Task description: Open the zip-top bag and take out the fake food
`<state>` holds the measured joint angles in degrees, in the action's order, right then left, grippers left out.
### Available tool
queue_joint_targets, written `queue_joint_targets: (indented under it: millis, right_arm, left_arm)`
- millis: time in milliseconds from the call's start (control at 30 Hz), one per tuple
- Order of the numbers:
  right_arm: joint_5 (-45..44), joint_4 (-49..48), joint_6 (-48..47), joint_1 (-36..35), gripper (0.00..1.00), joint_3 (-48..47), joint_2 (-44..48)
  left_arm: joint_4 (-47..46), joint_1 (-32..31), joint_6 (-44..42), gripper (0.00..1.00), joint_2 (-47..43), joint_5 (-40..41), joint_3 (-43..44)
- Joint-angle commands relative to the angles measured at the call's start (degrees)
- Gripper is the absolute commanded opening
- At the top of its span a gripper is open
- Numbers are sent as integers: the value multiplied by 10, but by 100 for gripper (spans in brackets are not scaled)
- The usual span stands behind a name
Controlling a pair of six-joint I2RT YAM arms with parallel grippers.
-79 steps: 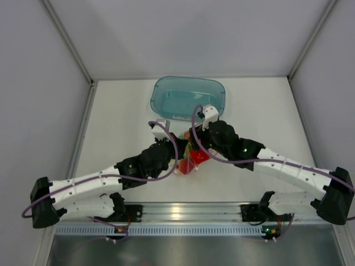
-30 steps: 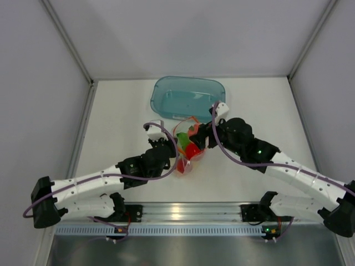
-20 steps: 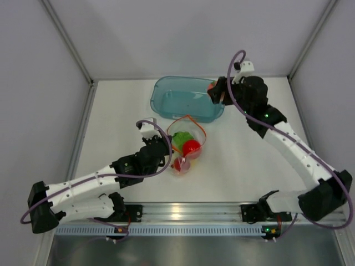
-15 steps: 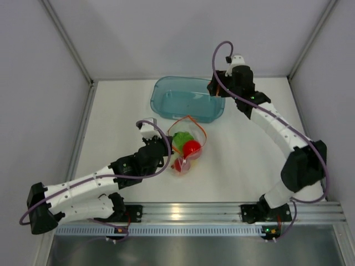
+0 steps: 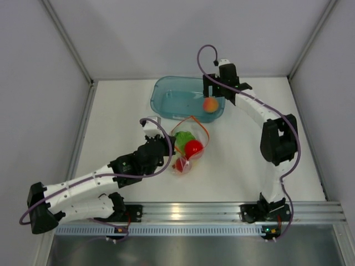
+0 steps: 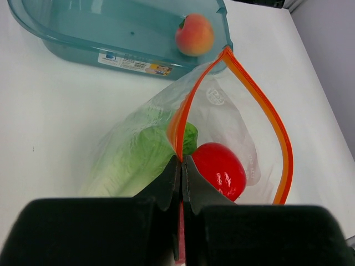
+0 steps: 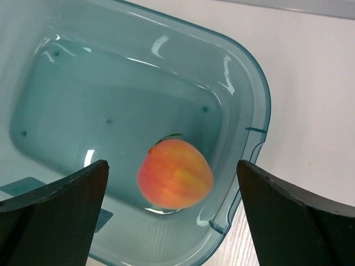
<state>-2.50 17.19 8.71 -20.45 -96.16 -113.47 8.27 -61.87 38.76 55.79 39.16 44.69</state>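
The zip-top bag [image 5: 188, 145] lies mid-table, its orange-red zip mouth [image 6: 266, 116] gaping wide. My left gripper [image 6: 181, 160] is shut on the near side of that zip strip, and in the top view the left gripper [image 5: 168, 145] sits at the bag's left edge. Inside the bag are a green lettuce head [image 6: 138, 152] and a red round piece [image 6: 223, 169]; another reddish piece [image 5: 180, 163] shows lower in the bag. My right gripper [image 7: 172, 166] hangs open over the teal bin [image 7: 260, 100]. A pink-orange peach [image 7: 175, 173] is in the bin below it, touching neither finger.
The teal bin [image 5: 166, 97] stands at the back centre, just beyond the bag's mouth, and holds only the peach [image 5: 209, 105]. The right arm [image 5: 274, 133] reaches up along the right side. Grey walls close off the table at the back and both sides.
The right arm swung from the bag to above the bin with the peach, then opened; the peach is now in the bin. The left gripper kept its hold on the bag.
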Motion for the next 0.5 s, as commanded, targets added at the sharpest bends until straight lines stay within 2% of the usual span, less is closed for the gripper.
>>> queue_joint_targets:
  millis: [0,67,100,133,233,267,333,433,467]
  right_arm:
    - [7,11,-12,2,99,-35,80]
    - [20,36,-1,-1,96,-8,134]
    - [22,48,4,-4,92,3,155]
    - [33,59,10,-7,83,18,179]
    - [79,80,32,-32,74,104,288]
    - [85,87,38,-54,73,143,340]
    - [97,111,39,-84,70,175,384]
    - [64,129,53,-172,67,224,447]
    - [30,133,66,-226,66,242,462]
  left_arm:
    - [-9,3,-11,0,6,-12,34]
    - [-9,3,-8,0,10,-13,37]
    - [-9,3,-8,0,11,-11,39]
    - [-10,3,-6,0,11,-9,40]
    - [-9,3,-5,0,11,-5,45]
    - [-10,3,-5,0,11,-4,46]
    - [-9,3,-3,0,13,-3,49]
    - [-10,3,7,0,18,-7,55]
    - [-11,3,10,0,19,-9,55]
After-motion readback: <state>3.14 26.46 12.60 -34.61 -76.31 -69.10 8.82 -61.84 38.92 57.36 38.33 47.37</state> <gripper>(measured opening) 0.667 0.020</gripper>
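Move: The red tomato in the open bag, the right hand's likely next piece, lies about 27 cm back, 9 cm left and some 3 cm below that hand. The green lettuce is about 4 cm farther out and 4 cm left of the tomato; a second red piece lies roughly 6 cm back and 5 cm left of it. The freed peach is some 8 cm below the right hand, 1 cm ahead. From the left hand, the tomato is 8 cm right, 2 cm ahead and 8 cm below. Back and up, the empty right hand speeds out of the box towards the open bag, about 22 cm back and 16 cm higher, rising first and edging left at the end. Its wrist turns some 20 degrees, counter-clockwise with the tips lifting, while the wide-open fingers narrow by about a third. The left fingers keep pinching the bag's rim, lifting it about 1 cm. ##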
